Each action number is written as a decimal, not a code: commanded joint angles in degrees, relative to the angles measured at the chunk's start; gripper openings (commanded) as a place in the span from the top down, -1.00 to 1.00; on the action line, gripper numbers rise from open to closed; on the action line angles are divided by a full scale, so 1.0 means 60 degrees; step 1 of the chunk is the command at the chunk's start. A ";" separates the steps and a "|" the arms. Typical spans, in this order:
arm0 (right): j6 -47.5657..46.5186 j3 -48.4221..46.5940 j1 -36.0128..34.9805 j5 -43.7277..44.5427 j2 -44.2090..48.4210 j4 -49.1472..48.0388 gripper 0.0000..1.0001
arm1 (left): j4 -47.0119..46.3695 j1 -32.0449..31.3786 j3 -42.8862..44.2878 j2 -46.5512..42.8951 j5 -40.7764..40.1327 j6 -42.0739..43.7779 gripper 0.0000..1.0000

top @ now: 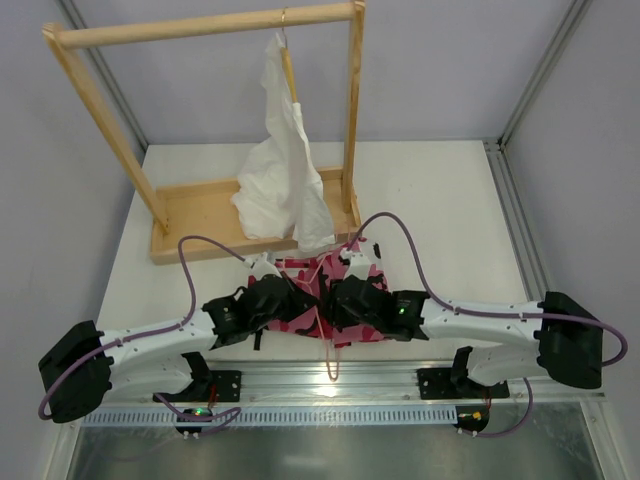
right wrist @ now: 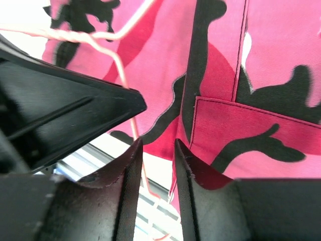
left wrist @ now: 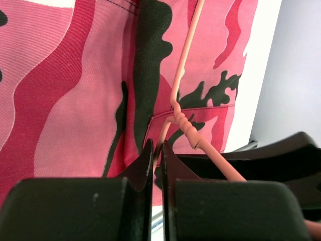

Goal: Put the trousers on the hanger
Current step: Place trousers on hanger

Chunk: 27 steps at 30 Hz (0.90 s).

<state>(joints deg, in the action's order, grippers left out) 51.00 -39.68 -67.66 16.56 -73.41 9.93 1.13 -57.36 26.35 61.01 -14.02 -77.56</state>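
Observation:
The pink, white and black camouflage trousers [top: 305, 315] lie bunched at the table's near edge, between my two grippers. They fill the left wrist view [left wrist: 75, 85] and the right wrist view [right wrist: 241, 90]. The thin pink wire hanger [left wrist: 184, 124] rests against the cloth, and one shoulder points toward the near rail. My left gripper [left wrist: 156, 145] [top: 297, 297] is shut on the hanger's wire just below the twisted neck. My right gripper [right wrist: 158, 143] [top: 338, 297] stands open by a narrow gap at the trousers' edge, with nothing between its fingers. The hanger wire [right wrist: 80, 35] passes beside its left finger.
At the back stands a wooden rack [top: 205, 25], with a white garment [top: 285, 170] hanging over its base tray [top: 200, 215]. An aluminium rail [top: 330, 385] runs along the near edge. Purple cables [top: 400, 235] arc above both arms. The two grippers are almost touching.

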 commanded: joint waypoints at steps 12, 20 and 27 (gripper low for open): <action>-0.0166 0.0533 0.0012 -0.0884 0.1395 0.0953 0.86 | 0.0677 -0.0034 0.0340 0.0349 -0.0300 0.0021 0.99; 0.0449 0.1413 -0.0457 -0.0768 0.0429 -0.0453 0.92 | 0.0823 -0.0034 0.0340 0.0231 -0.0476 -0.0271 0.99; 0.0771 0.1501 -0.0560 -0.0607 -0.0144 -0.0894 0.92 | 0.0560 -0.0078 0.0223 0.0407 -0.0476 -0.0492 0.99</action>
<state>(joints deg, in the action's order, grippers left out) 54.02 -31.16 -70.43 11.53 -73.47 6.79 1.58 -57.63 27.55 62.41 -15.09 -79.15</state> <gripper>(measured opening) 0.039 0.010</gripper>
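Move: The trousers' near edge, by the pocket seam, lies about 5 cm back, 2 cm right and 6 cm below the right hand; from the left hand it is some 8 cm back, 6 cm right and 7 cm down. From the right hand, the hanger's twisted neck is about 3 cm ahead and 4 cm left, near its height; the hanger's near corner pokes out some 12 cm straight back, a little lower. Rising briefly and shutting, the right hand drops about 7 cm and goes back 4 cm to the trousers' near edge. ##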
